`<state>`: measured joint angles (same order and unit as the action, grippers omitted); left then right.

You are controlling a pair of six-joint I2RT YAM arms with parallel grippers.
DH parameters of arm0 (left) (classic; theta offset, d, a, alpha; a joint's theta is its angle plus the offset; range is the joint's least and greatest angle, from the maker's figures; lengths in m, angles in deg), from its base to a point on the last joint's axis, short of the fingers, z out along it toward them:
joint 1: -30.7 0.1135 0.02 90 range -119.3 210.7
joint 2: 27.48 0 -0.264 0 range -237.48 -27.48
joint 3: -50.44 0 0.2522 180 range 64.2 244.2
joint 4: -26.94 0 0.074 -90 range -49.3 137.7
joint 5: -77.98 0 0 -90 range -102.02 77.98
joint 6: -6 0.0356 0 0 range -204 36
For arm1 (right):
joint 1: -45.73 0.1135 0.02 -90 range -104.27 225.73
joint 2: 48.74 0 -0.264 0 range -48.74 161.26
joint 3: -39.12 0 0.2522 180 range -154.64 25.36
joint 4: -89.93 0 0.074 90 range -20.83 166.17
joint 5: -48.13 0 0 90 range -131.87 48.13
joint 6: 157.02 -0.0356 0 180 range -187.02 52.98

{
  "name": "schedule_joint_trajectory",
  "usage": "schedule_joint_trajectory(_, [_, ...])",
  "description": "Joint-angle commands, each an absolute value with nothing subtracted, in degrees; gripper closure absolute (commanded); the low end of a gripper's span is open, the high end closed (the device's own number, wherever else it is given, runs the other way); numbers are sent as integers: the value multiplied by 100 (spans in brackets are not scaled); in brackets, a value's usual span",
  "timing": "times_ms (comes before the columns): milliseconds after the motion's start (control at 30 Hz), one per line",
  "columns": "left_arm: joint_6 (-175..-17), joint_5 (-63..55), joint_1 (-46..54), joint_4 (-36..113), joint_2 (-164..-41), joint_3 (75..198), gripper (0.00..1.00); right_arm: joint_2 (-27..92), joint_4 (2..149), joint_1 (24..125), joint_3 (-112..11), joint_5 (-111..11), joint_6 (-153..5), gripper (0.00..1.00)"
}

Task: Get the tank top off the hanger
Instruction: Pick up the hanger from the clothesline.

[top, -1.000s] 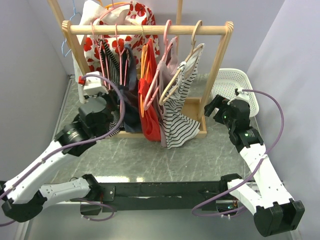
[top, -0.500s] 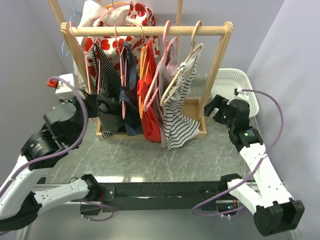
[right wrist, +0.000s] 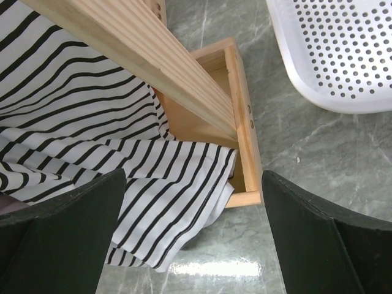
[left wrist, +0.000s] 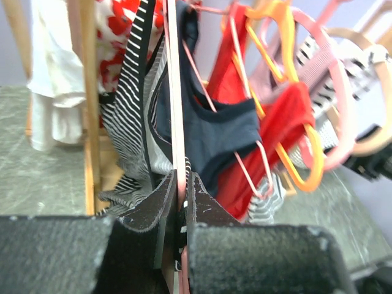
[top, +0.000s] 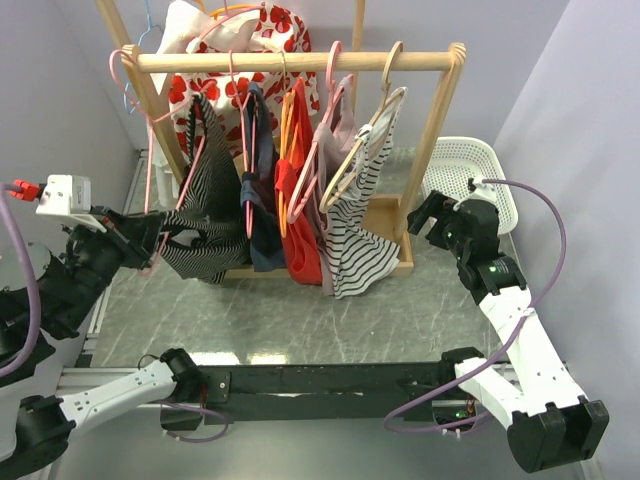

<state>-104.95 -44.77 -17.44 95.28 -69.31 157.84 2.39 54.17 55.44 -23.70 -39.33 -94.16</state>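
Note:
A dark tank top with thin white stripes (top: 200,215) hangs on a pink hanger (top: 150,150), whose hook sits at the far left end of the wooden rail (top: 300,60). Left of the rack, my left gripper (top: 155,237) is shut on the hanger's lower part. In the left wrist view the fingers (left wrist: 202,202) pinch the pink hanger (left wrist: 176,110), with a bit of striped cloth between them, and the tank top (left wrist: 131,104) hangs beyond. My right gripper (top: 425,215) stands open by the rack's right post, with nothing held. Below the right gripper (right wrist: 196,239) lies a white striped top (right wrist: 92,135).
More garments on hangers fill the rail: a navy one (top: 260,190), a red one (top: 300,220) and a white striped one (top: 355,250). A white perforated basket (top: 470,165) sits right of the rack. The rack's wooden base frame (right wrist: 245,141) lies under my right gripper.
My left arm has pulled back to the left, dragging the pink hanger and the dark striped tank top along the rail to its left end. The right arm has not moved.

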Motion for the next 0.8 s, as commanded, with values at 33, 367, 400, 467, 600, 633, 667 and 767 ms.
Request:
schedule_joint_trajectory(33, [-10685, -3655, -1755, 9879, -6809, 16017, 99, 22, 5323, 5522, -2518, -3933, -9330, 0])
schedule_joint_trajectory(367, [-11072, -3402, -1738, 10704, -6545, 16921, 99, -189, 5051, 5522, -2789, -4090, -9242, 0])
schedule_joint_trajectory(400, [-11081, -3286, -1738, 10853, -6589, 17079, 99, -207, 5016, 5522, -2825, -4134, -9199, 0])
schedule_joint_trajectory(467, [-11116, -2848, -1738, 11188, -6720, 17457, 99, -295, 4937, 5513, -2922, -4178, -9172, 0])
schedule_joint_trajectory(600, [-11151, -2380, -1694, 11583, -6686, 17547, 99, -444, 4858, 5531, -3019, -4170, -9172, 0])
schedule_joint_trajectory(633, [-11247, -2380, -1676, 11837, -6677, 17590, 99, -488, 4814, 5522, -3036, -4170, -9172, 0])
schedule_joint_trajectory(667, [-11283, -2406, -1633, 11918, -6660, 17617, 99, -497, 4796, 5522, -3080, -4170, -9163, 0])
schedule_joint_trajectory(767, [-11257, -1994, -1562, 11936, -6466, 17538, 99, -532, 4717, 5531, -3150, -4170, -9137, 0])
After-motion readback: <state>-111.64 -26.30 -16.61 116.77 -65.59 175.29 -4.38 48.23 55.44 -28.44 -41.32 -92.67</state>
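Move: The left gripper already pinches the pink hanger's side bar; the dark striped tank top hangs about 8 cm ahead of the grip, 6 cm to its right and 8 cm below. The clothesline's left end is some 21 cm ahead, 2 cm left and 8 cm above. The navy top hangs about 18 cm ahead, 14 cm right and 10 cm below. From the right hand, the tank top is roughly 40 cm left, 5 cm back and 12 cm higher. Keep the left pinch on the pink hanger and draw it back about 10 cm, away from the clothesline and easing slightly left, dipping, then lifting some 3 cm before sinking again near the end, while turning the gripper clockwise by roughly 15 degrees. Meanwhile raise the open, empty right gripper about 5 cm and ease it back a little. ##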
